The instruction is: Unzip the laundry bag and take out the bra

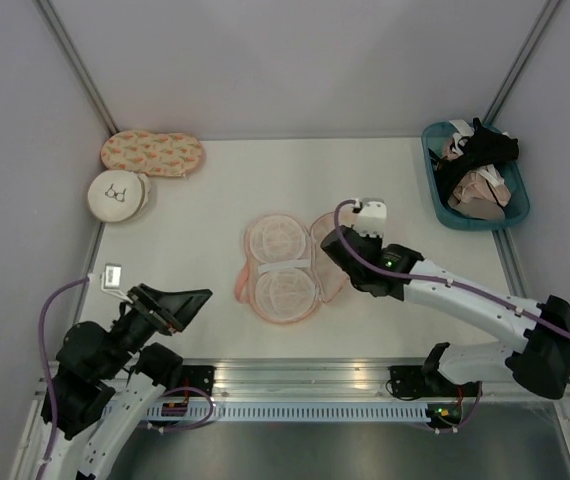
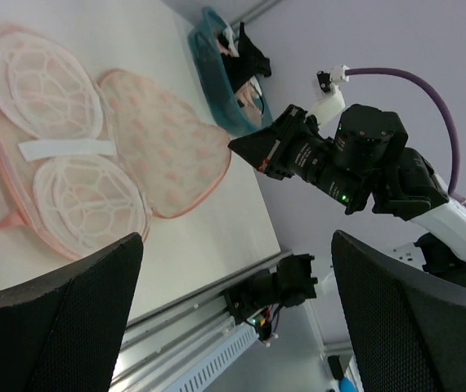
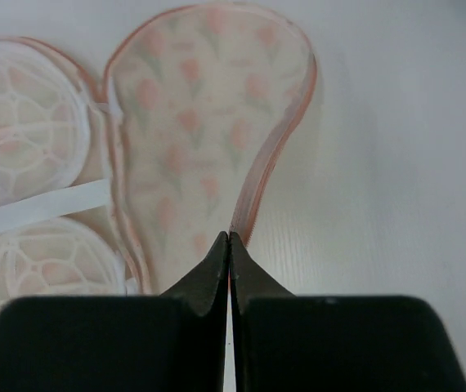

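Observation:
The laundry bag [image 1: 280, 265] lies open in the middle of the table, its white mesh cups facing up and its printed lid folded out to the right. It also shows in the left wrist view [image 2: 61, 147] and the right wrist view [image 3: 208, 122]. My right gripper [image 1: 333, 248] [image 3: 230, 237] is shut, its tips pinching the lid's pink zipper edge. My left gripper [image 1: 190, 300] [image 2: 237, 241] is open and empty, raised at the near left, apart from the bag. The black bra [image 1: 483, 150] [image 2: 249, 57] lies on top of other garments in the teal basket.
The teal basket [image 1: 433, 170] with pink, beige and white garments stands at the back right. A like-printed case [image 1: 153, 153] and a round white pouch [image 1: 117, 195] with a bra drawing lie at the back left. A metal rail [image 1: 295, 375] runs along the near edge.

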`<state>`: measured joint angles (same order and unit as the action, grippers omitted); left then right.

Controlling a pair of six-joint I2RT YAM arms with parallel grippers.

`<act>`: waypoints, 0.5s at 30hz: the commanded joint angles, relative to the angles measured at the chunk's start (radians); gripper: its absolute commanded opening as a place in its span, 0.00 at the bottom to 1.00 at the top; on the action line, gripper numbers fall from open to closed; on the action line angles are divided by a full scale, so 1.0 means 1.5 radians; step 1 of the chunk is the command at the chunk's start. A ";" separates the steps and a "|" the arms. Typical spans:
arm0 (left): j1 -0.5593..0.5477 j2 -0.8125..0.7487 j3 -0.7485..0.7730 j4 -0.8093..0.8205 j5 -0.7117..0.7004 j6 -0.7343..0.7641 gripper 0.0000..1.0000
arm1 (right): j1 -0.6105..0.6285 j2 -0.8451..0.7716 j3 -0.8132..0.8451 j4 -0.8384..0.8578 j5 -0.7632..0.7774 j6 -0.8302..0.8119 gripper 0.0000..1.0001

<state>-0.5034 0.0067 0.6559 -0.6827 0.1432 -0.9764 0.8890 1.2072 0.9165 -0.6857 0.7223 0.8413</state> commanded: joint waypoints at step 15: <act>0.001 -0.054 0.260 -0.293 -0.285 0.036 0.99 | 0.306 0.412 0.330 0.001 0.109 -0.301 0.02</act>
<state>-0.5034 0.0067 1.0218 -1.0481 -0.2222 -0.9470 1.3869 1.8515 1.3655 -0.6460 0.8310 0.3183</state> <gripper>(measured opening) 0.993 0.009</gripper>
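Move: The right hand still pinches the outer edge of the bag's open flap, lifted off the table; the flap's middle is about 6 cm to its left, 1 cm ahead and 7 cm below. The cup half lies some 17 cm left, level fore and aft and 13 cm down, with the pink strap 26 cm left and 3 cm back. From the empty left hand, the cup half is roughly 15 cm ahead, 12 cm right and 27 cm below. The flap's edge comes free of the right fingers, which stay shut as the hand sweeps about 20 cm left over the cup half, rising a little, then sinking and drawing back some 6 cm overall while turning roughly 45 degrees counter-clockwise and rolling its left side down. The wide-open left hand clears away to the left, rising and easing back. ##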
